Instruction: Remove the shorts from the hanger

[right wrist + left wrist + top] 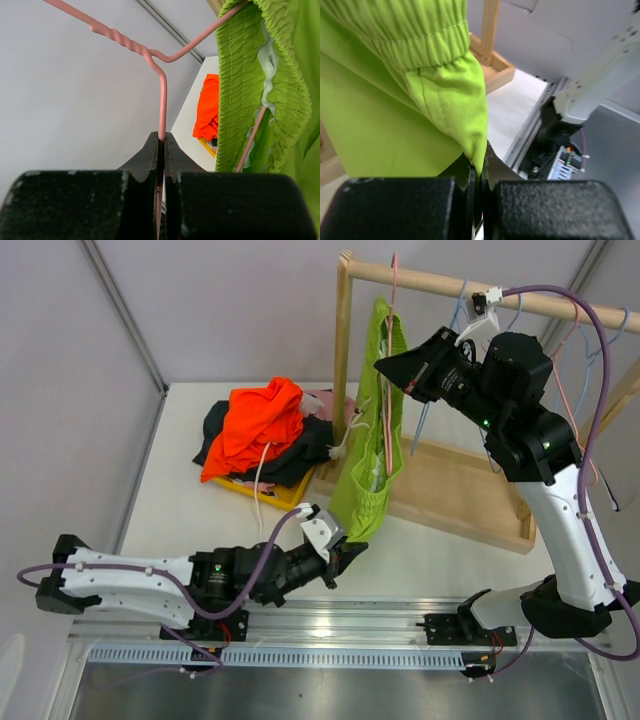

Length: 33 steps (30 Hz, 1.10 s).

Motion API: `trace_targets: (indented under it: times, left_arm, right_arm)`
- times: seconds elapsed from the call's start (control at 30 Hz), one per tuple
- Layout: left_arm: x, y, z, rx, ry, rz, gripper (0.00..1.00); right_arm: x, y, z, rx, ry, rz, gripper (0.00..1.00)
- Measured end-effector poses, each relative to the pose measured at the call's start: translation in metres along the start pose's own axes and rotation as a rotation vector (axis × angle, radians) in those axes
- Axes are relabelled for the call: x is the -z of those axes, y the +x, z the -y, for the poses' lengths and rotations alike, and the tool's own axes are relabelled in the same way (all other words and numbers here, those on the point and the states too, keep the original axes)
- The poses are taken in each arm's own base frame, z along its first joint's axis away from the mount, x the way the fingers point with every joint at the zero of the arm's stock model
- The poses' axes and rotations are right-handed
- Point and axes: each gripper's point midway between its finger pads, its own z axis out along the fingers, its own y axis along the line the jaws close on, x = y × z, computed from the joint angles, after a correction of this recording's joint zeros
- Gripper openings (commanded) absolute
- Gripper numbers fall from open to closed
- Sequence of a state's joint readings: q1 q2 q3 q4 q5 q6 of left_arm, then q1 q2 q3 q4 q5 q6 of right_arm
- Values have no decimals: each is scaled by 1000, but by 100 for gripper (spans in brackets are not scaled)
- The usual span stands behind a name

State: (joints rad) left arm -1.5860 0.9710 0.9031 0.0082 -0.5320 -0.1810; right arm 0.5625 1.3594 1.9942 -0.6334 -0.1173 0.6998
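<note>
Lime green shorts (pixel 375 460) hang by their waistband from a pink wire hanger (pixel 388 410) on the wooden rack's rail (pixel 430 280). My left gripper (pixel 352 548) is well above the table, near its front, shut on the side of the green shorts just below the waistband; the fabric is pinched between its jaws (pixel 479 167). My right gripper (pixel 385 368) is up by the rail, shut on the hanger's wire (pixel 162 100) just below the twisted neck (pixel 161 137). The green elastic waistband (pixel 250 75) hangs right beside it.
Orange shorts (pixel 262 425) lie on top of dark shorts (pixel 305 450) in a heap at the back left, over a yellow flat thing (pixel 285 498). The rack's wooden base (pixel 460 490) fills the right middle. Other wire hangers (pixel 575 360) hang from the rail's right end.
</note>
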Motion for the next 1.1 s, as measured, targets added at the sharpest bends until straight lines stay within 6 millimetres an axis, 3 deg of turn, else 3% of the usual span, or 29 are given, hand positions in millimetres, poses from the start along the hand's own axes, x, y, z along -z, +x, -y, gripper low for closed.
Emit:
trace_targets:
  times: [0.17, 0.27, 0.4, 0.6, 0.73, 0.9, 1.1]
  left_arm:
    - [-16, 17, -13, -28, -92, -32, 0]
    - [-32, 13, -34, -41, -174, -46, 0]
    - [-49, -19, -83, -39, -311, -12, 0]
    - [-63, -99, -174, -11, -524, 84, 0]
    - [-68, -118, -206, -9, -587, 85, 0]
    - [-61, -91, -203, 3, -548, 24, 0]
    - [-10, -26, -193, 56, -519, -71, 0]
  right_arm:
    - [4, 1, 5, -27, 23, -9, 0]
    - [14, 3, 5, -66, 30, -5, 0]
    - [45, 23, 11, -137, 49, -29, 0]
    - [91, 45, 17, -240, 71, -55, 0]
    - [102, 43, 12, -275, 59, -44, 0]
    - [99, 34, 8, -270, 75, -41, 0]
    - [63, -4, -9, -232, 53, 12, 0]
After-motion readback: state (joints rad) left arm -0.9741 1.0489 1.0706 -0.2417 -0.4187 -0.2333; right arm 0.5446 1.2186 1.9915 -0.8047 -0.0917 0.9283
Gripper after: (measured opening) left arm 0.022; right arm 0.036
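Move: The left hand grips one end of the green shorts; the pile of removed shorts in the yellow bin lies some 38 cm ahead, 22 cm left and 27 cm below. Their middle is about 20 cm ahead, 4 cm right and 10 cm above. From the right hand, pinching the pink hanger's neck, that middle is about 1 cm back, 3 cm left and 12 cm below; the wooden rail is roughly 15 cm ahead and 10 cm above. Swinging forward about 22 cm and up after a slight dip, the left hand carries its pinched end of the green shorts away from the body, turning some 30 degrees counter-clockwise, then eases back, left and down, nearer the bin. The right hand keeps hold of the pink hanger, drawing it back, right and down about 10 cm as the wrist tips down, then returns partway forward and up. ##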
